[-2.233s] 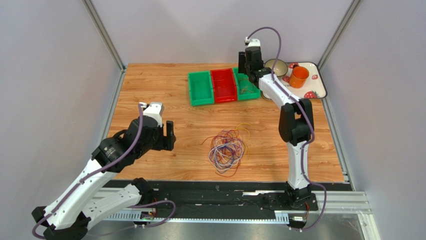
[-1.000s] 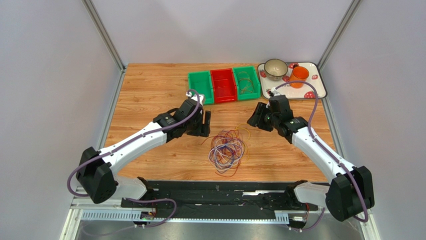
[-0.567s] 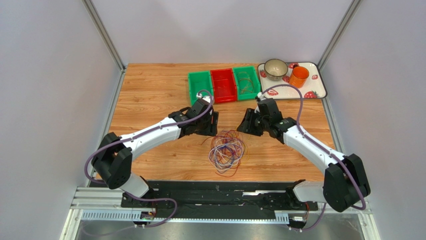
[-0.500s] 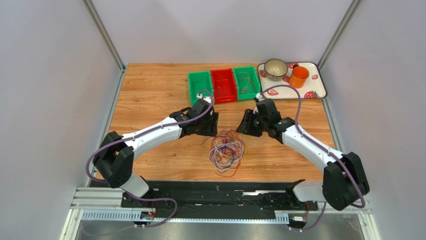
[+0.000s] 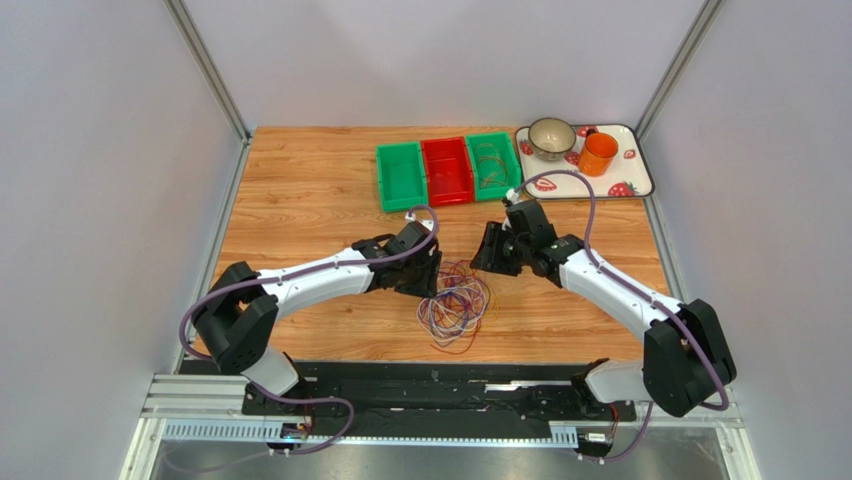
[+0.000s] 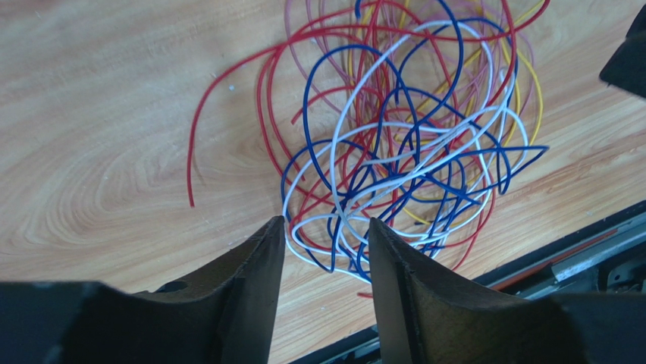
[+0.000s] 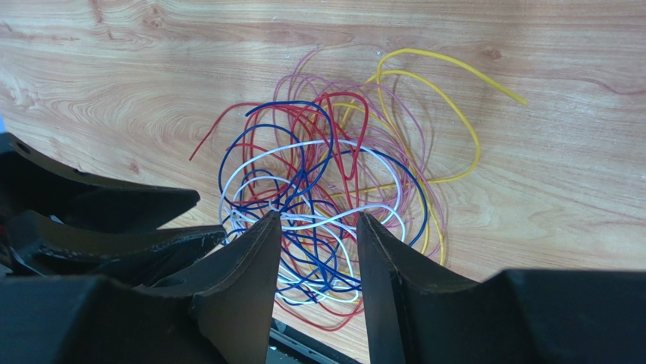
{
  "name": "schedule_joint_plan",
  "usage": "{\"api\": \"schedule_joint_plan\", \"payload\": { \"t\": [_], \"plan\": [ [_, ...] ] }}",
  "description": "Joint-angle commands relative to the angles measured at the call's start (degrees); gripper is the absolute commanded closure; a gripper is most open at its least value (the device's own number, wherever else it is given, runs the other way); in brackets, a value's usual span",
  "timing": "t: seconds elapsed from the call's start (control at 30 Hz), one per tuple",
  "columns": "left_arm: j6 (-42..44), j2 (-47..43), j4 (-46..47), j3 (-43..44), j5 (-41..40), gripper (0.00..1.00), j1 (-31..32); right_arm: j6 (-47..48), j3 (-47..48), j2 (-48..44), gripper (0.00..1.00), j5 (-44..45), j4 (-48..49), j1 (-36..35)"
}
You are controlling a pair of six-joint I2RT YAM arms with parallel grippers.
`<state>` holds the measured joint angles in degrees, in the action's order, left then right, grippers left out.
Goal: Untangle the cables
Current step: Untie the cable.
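Observation:
The cables [image 5: 455, 300] lie as one tangled pile of red, blue, white, yellow and purple loops on the wooden table, near its front middle. My left gripper [image 5: 428, 272] hovers at the pile's upper left edge. In the left wrist view the left gripper [image 6: 326, 222] is open, and the cables [image 6: 394, 152] lie just past its tips. My right gripper [image 5: 490, 252] hangs at the pile's upper right. In the right wrist view the right gripper [image 7: 318, 218] is open over the cables [image 7: 326, 182], with nothing pinched. A yellow loop [image 7: 447, 114] sticks out to the right.
Three bins stand at the back: green [image 5: 400, 176], red [image 5: 446, 171] and green [image 5: 493, 165], the last holding some wires. A strawberry-pattern tray [image 5: 630, 182] at the back right carries a bowl [image 5: 551, 137] and an orange cup [image 5: 598, 153]. A black rail [image 5: 450, 372] borders the near edge.
Both arms have swung in to the cable pile, the left from the left side and the right from the green bin at the back. The left gripper moved right and down to the pile's edge, and its jaws have narrowed. The pile has not moved.

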<state>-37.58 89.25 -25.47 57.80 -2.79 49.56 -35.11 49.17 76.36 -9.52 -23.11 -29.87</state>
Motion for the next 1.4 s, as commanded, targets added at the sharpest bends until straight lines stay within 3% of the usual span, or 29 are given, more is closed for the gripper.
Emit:
{"api": "schedule_joint_plan", "payload": {
  "t": [0.0, 0.23, 0.6, 0.7, 0.87, 1.03, 1.37],
  "plan": [
    [-2.06, -1.8, 1.57, -1.37, 0.68, 0.49, 0.89, 0.75, 2.25, 0.9, 0.55, 0.64, 0.61, -0.28],
    [-1.88, 0.48, 2.98, -0.94, 1.64, 0.6, 1.15, 0.75, 2.34, 1.78, 0.55, 0.47, 1.05, -0.63],
    [-1.7, 1.36, 3.68, 0.64, 2.08, 0.69, 1.24, 0.66, 2.16, 1.95, 0.55, 0.64, 1.14, -1.07],
    [-1.79, 1.63, 3.68, 0.91, 2.08, 0.77, 1.33, 0.75, 2.07, 1.87, 0.56, 0.73, 1.14, -1.16],
    [-1.88, 1.54, 2.89, 1.79, 1.82, 1.0, 1.33, 1.01, 1.99, 1.78, 0.56, 0.91, 0.97, -1.16],
    [-1.27, -1.88, -2.02, 4.24, -0.37, 1.0, 1.33, 1.1, 2.42, 1.51, 0.56, 1.08, 0.61, -1.16],
    [5.32, -11.64, -18.46, 24.1, -9.6, 1.0, 1.33, 3.38, 6.81, -0.33, 0.55, 0.39, -1.5, -1.16]
  ]
}}
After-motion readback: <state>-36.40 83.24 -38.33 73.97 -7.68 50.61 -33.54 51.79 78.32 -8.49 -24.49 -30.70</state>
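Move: A white cable loop on the left side of the tangle is the target, barely a centimetre behind and to the right of the left hand and 2 cm or so below it. The tangle's middle lies some 4 cm right and 1 cm back, the loose red cable end about 6 cm left and 1 cm ahead, the yellow loop roughly 10 cm right and 4 cm ahead, all about 2 cm below. From the right hand, the white loop is around 8 cm left, 4 cm back and 5 cm lower. The white cable is pinched by the left fingers, which sink and draw back about a centimetre to the tangle's left side, then hang nearly still while closing from half open to fully shut. The left hand then lifts it away ever faster, some 12 cm up and slightly forward, the fingertips tilting forward about 10 degrees. ##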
